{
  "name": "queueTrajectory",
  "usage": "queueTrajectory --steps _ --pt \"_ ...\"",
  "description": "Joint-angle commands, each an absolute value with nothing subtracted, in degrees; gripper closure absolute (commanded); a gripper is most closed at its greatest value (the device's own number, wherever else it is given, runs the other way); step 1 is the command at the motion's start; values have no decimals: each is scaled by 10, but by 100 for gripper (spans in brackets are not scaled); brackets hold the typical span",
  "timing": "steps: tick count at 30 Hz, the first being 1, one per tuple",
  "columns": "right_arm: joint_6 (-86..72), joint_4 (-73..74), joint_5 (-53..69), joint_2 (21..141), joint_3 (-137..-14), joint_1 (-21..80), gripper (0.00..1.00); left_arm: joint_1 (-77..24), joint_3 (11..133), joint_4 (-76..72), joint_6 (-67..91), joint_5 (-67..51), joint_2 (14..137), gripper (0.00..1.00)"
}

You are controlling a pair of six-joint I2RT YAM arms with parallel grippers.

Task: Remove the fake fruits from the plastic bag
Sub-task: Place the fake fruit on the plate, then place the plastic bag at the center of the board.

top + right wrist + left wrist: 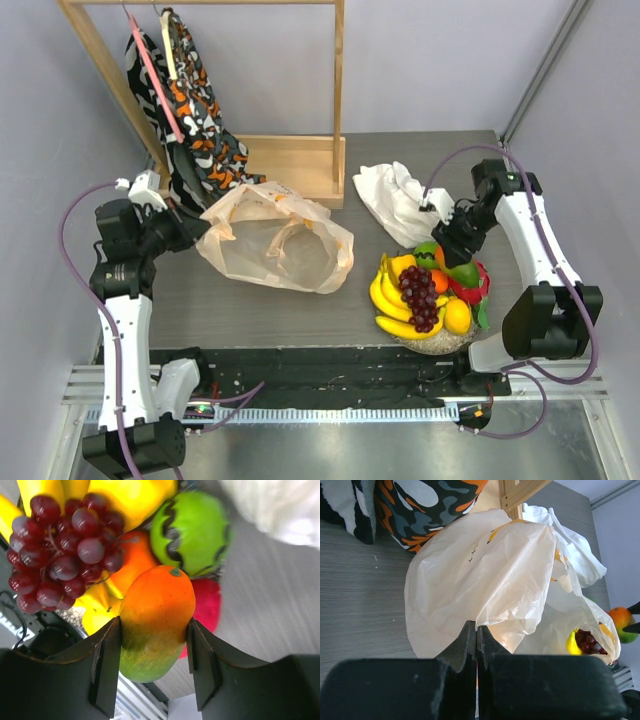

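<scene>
The pale peach plastic bag [275, 240] [470, 570] lies crumpled left of centre. My left gripper [200, 232] [477, 627] is shut on a fold at its left edge. Over at the right, my right gripper [450, 248] [154, 625] hangs over the fruit pile, both fingers against the sides of the red-green mango [157, 615] [463, 270]. Under it lie purple grapes [420, 295] [60, 550], yellow bananas [390, 290], a green fruit [192, 532], an orange [439, 280], a yellow round [457, 316] and a pink-red fruit [207, 602].
The fruits are heaped in a shallow bowl [435, 343] near the front right. A crumpled white cloth [395, 195] lies behind it. At the back left stands a wooden rack [300, 160], and patterned fabric [195, 110] hangs from it beside the bag.
</scene>
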State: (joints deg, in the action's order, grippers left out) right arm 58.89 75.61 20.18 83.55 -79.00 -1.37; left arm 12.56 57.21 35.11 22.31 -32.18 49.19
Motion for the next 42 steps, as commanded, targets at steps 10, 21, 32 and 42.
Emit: queueTrajectory --steps 10,21,32,42 --pt "621 860 219 824 -719 -11 64 128 584 324 226 -327 475 100" --pt "606 850 217 802 -749 -10 10 127 585 320 225 -329 479 100" --pt "536 806 235 798 -873 -11 0 127 579 310 230 -331 480 100" --pt "120 438 50 766 -894 72 0 128 586 311 229 -321 476 68"
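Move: The right hand still holds the mango; its spot on the plate's fruit pile lies about 4 cm back, 2 cm right and 5 cm below. Around it, from the right hand: dragon fruit 6 cm right, level fore-and-aft; watermelon 5 cm ahead, 2 cm left; grapes 5 cm back, 6 cm left; all some 6 to 8 cm below. From the left hand, holding the bag's rim, that spot is roughly 55 cm right, 8 cm back, 15 cm below. Right lowers the mango about 3 cm and back, opens, climbs 13 cm and forward; left fingers start parting. ##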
